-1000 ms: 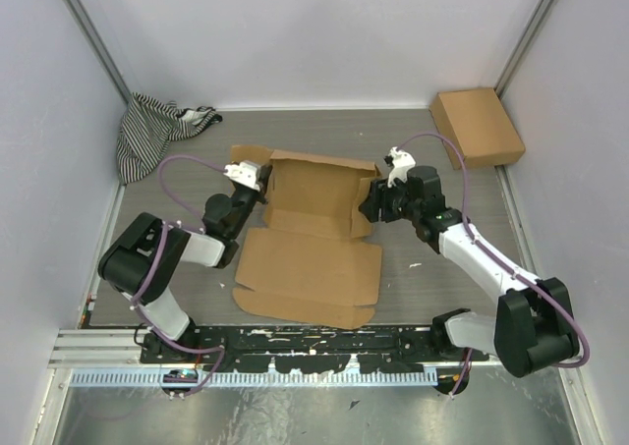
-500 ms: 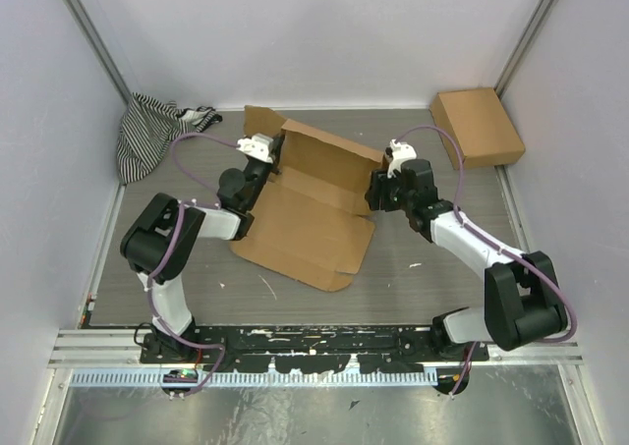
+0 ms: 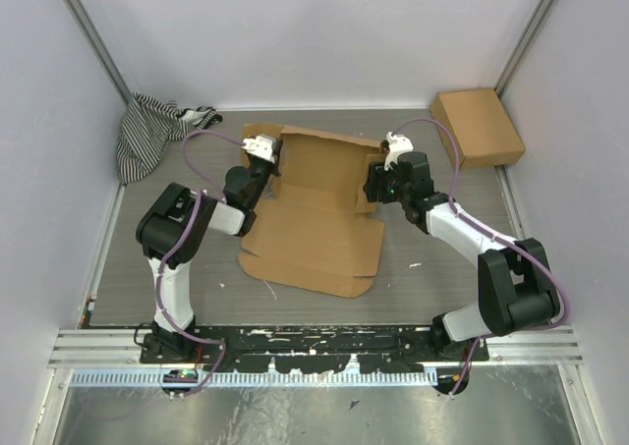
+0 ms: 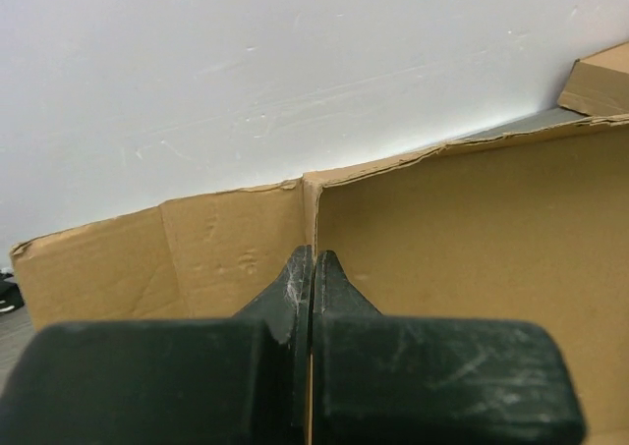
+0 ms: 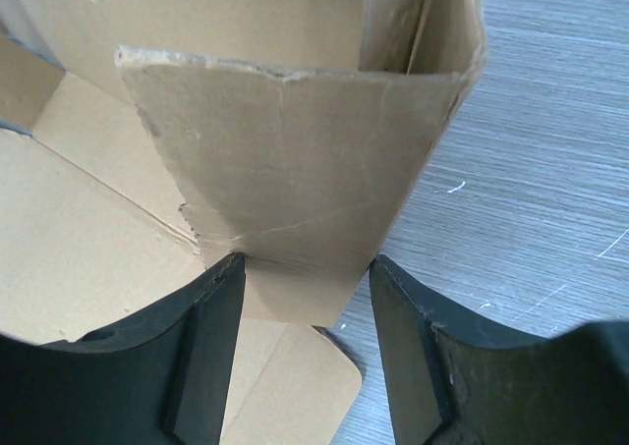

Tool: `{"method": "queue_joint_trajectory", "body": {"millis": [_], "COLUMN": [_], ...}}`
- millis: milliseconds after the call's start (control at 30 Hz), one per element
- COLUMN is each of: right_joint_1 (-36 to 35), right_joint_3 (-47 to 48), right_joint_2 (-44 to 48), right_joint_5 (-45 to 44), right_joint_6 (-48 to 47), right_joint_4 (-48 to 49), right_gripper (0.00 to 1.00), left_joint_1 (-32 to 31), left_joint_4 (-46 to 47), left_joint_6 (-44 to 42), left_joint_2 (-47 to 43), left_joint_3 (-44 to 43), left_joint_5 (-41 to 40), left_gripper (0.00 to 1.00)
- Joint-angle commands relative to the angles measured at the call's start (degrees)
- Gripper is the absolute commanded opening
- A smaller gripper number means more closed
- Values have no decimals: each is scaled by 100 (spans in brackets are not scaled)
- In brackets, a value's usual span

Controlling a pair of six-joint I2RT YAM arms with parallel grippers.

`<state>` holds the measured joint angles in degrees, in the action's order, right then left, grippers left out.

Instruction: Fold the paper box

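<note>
The paper box (image 3: 313, 231) lies part folded at the table's middle, its back wall (image 3: 324, 165) standing up and its front panel flat. My left gripper (image 3: 263, 162) is at the box's back left corner. In the left wrist view it (image 4: 313, 268) is shut on the thin edge of a cardboard wall (image 4: 452, 229). My right gripper (image 3: 371, 183) is at the box's right side. In the right wrist view it (image 5: 307, 303) is open, its fingers (image 5: 206, 337) straddling a bent upright side flap (image 5: 285, 170) that spans the gap between them.
A smaller ready-made brown box (image 3: 477, 126) sits at the back right corner; its corner shows in the left wrist view (image 4: 600, 82). A black-and-white striped cloth (image 3: 157, 131) lies at the back left. White walls close in the back and sides.
The box has swung from a tilted lie back to square with the table and sits farther back than a second ago. Both grippers moved back with it, staying at its corners.
</note>
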<state>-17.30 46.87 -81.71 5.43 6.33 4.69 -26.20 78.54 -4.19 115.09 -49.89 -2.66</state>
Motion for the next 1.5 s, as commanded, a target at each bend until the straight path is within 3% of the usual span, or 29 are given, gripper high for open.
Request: {"method": "queue_joint_trajectory", "body": {"millis": [0,200,1000,1467], "right_joint_1": [-11,1,167,337], "right_joint_3": [307,-14,745,1154], "right_joint_2": [48,457,-62,-492], "right_joint_5": [-207,-318,208,301], "right_joint_6": [-28,-58,-341,-473], "right_joint_4": [-25,123,-105,27], "right_gripper": [59,61,57,57], "left_joint_1": [40,45,43,150], "left_joint_4": [346,350,346,312], "left_joint_6": [40,149,75,67], "left_joint_2": [-39,-159,-229,599], "left_joint_3": [-99,-39,-182,-1353], "left_joint_5": [-106,13,250,643], "left_gripper": [0,0,0,0]}}
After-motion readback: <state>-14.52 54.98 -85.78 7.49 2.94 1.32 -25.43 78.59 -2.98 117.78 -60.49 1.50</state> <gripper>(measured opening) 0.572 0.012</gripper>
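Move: The left fingers are already shut on the back wall's left edge, just below its top corner; the wall's middle lies about 13 cm to their right, 1 cm back and 3 cm lower, and the front panel 22 cm back, 10 cm right and 15 cm down. For the right hand, its fingers parted, the right flap sits some 3 cm ahead, 1 cm left and 2 cm up, with the wall's middle 7 cm ahead, 16 cm left and 2 cm up. The left hand, still pinching the wall corner, lifts 5 cm and forward; the right eases forward and up. ##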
